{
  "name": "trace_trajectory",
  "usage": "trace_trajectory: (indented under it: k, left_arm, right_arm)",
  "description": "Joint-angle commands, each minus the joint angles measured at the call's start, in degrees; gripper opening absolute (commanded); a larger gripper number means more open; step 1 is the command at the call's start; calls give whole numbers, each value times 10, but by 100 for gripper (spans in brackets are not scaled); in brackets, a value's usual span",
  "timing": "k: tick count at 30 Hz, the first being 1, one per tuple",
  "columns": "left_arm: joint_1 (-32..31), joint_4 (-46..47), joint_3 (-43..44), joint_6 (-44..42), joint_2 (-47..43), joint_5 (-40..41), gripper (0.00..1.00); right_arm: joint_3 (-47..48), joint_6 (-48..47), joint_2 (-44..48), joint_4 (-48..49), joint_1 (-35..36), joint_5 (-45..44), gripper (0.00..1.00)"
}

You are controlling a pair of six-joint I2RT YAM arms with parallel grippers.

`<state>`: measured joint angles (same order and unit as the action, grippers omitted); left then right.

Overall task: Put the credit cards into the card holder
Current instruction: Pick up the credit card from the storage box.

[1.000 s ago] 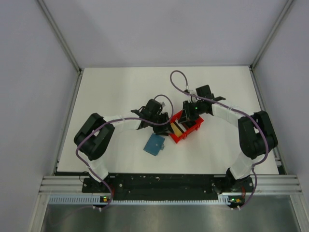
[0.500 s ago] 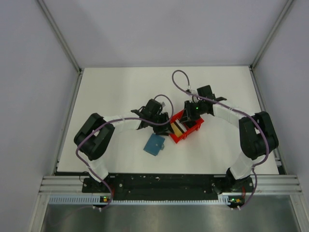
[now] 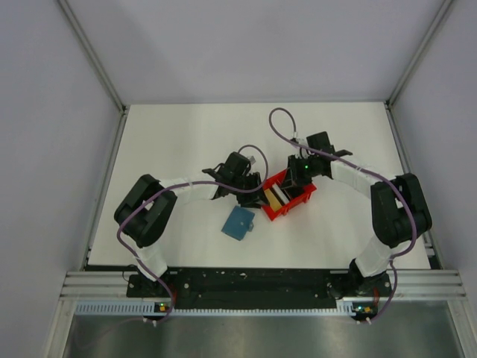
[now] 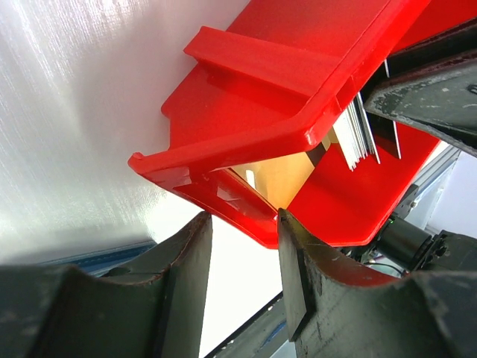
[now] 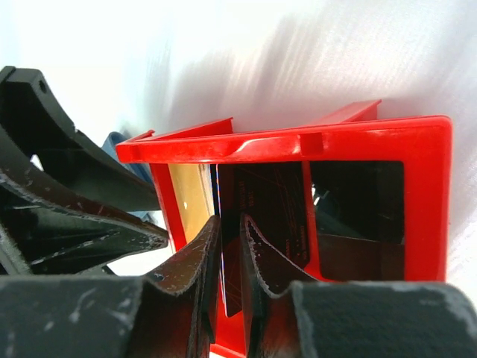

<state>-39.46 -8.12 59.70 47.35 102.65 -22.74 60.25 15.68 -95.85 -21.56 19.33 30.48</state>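
The credit cards [image 3: 274, 196] stand on edge in a red bin [image 3: 299, 200]. The right wrist view shows a gold card [image 5: 190, 201] against the left wall and black cards [image 5: 268, 198] beside it. My right gripper [image 5: 230, 224] reaches down into the bin [image 5: 298, 138], its jaws drawn narrow on the edge of a black card. My left gripper [image 4: 242, 222] has its fingertips on a corner of the tilted bin's rim [image 4: 223, 201], where the gold card [image 4: 279, 175] and pale card edges [image 4: 358, 134] show. The teal card holder [image 3: 238, 222] lies flat, near left of the bin.
Both wrists [image 3: 238, 173] [image 3: 317, 153] crowd the bin from either side at mid-table. A purple cable [image 3: 279, 123] loops above the right wrist. White table [image 3: 186, 134] stretches behind and to both sides, with grey walls around it.
The right gripper's jaws have narrowed on the black card and its wrist has shifted slightly. The bin has shifted slightly right; the left arm and the card holder stay put.
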Motion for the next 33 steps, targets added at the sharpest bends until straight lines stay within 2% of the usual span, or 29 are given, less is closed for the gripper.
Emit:
trace_trajectory:
  k: [1,9,21,29,31,33]
  left_arm:
    - [2,43,21,-6,1,-6,44]
    - [2,46,21,-5,2,-7,45]
    - [2,47,20,-4,4,-8,45]
    - [2,51,21,-2,6,-11,45]
    - [2,53,20,-2,5,-11,45]
    - [2,52,20,-2,5,-11,45]
  right_arm:
    - [-7,1,15,-2,-13,-24,14]
    - [-14,-3,12,-2,-17,-52,14]
    - [-27,-7,46,-17,-17,-152,17]
    - [-19,-27,38,-32,-13,-140,20]
    - [-17,-28,35,-33,-12,-140,20]
    - [-16,-28,35,-34,-11,-140,15]
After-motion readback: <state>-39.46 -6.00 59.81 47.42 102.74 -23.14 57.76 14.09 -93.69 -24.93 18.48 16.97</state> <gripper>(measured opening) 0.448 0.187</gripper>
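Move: The black card at the right end of the storage box lies about 3 cm to the right of the right hand, 1 cm nearer the base and some 4 cm below. The other black card is almost beneath the fingers, 1 cm back and 3 cm down; the pale cards are about 5 cm left and 3 cm back, the gold card 7 cm left and 4 cm back. From the left hand, the right-end card is roughly 15 cm right and 4 cm ahead. The right fingertips come to the thin pale edge of the right-end black card, travelling about 4.5 cm right and 2 cm down from over the other black card. On the way the wrist tilts some 15 degrees so the fingers point more steeply down, and they part slightly. The left hand barely moves, its part-open fingers still straddling the box's left-end wall. ##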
